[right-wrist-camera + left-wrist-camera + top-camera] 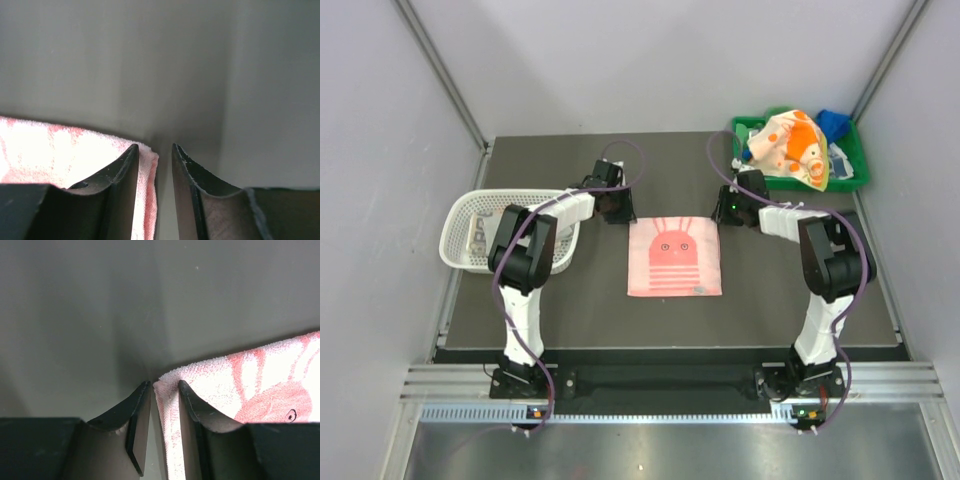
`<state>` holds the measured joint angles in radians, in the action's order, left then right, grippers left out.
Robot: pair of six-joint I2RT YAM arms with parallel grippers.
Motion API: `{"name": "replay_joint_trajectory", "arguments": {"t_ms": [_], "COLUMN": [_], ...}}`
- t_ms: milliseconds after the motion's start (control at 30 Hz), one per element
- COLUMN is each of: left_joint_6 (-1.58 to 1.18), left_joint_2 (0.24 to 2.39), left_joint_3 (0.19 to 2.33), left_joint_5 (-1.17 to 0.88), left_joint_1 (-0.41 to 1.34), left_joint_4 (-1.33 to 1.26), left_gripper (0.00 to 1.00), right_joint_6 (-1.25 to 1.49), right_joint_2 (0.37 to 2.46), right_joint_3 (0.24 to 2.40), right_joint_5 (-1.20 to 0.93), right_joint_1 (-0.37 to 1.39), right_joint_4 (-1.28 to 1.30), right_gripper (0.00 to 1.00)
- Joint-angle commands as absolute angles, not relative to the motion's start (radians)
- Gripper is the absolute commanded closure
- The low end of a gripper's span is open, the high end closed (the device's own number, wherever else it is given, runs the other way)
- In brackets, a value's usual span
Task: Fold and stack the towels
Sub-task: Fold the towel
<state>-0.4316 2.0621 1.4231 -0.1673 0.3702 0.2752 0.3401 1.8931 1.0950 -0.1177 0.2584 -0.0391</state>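
Note:
A pink towel (674,257) with a striped rabbit face lies flat in the middle of the dark table. My left gripper (617,212) is at its far left corner and my right gripper (728,210) at its far right corner. In the left wrist view the gripper (164,385) straddles the towel (260,375) corner, which rests against the right finger, with a gap on the other side. In the right wrist view the gripper (154,147) straddles the towel (50,150) edge, which lies along the left finger, clear of the right one. Both stand open.
A white perforated basket (460,215) at the left holds a folded cloth (480,235). At the back right a green tray (850,135) holds an orange-patterned towel (795,145) and a blue one (833,122). Grey walls enclose the table.

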Motion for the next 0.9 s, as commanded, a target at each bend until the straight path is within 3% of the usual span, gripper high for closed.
{"name": "replay_joint_trajectory", "arguments": {"t_ms": [0, 433, 600, 700, 867], "left_joint_6": [-0.434, -0.439, -0.446, -0.448, -0.456], "left_joint_2": [2.095, 2.099, 2.092, 2.088, 2.077], "left_joint_3": [1.408, 1.408, 1.397, 1.396, 1.394], "left_joint_5": [-0.156, -0.184, -0.190, -0.187, -0.173], "left_joint_1": [0.371, 0.373, 0.371, 0.370, 0.370], "left_joint_4": [0.259, 0.218, 0.201, 0.190, 0.173], "left_gripper": [0.66, 0.78, 0.95, 1.00, 1.00], "right_joint_6": [0.328, 0.330, 0.336, 0.339, 0.342], "right_joint_2": [1.890, 1.885, 1.867, 1.867, 1.862], "right_joint_3": [1.126, 1.157, 1.160, 1.172, 1.184], "right_joint_5": [-0.110, -0.146, -0.153, -0.153, -0.152], "right_joint_1": [0.275, 0.275, 0.275, 0.276, 0.275], "right_joint_4": [-0.037, -0.009, -0.008, -0.003, -0.003], "right_gripper": [0.69, 0.82, 0.83, 0.88, 0.94]}}
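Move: The pink towel's far left corner sits between the left fingertips, level with them and about 1 cm below; its far right corner sits the same way between the right fingertips. The towel's middle is some 10 cm back and 9 cm right of the left hand. The white basket is about 27 cm left of the left hand and 3 cm back; the green bin is about 18 cm ahead and 20 cm right of the right hand. Both hands' fingers close nearly in place, pinching the towel's far corners; the right then rises about 1 cm. ##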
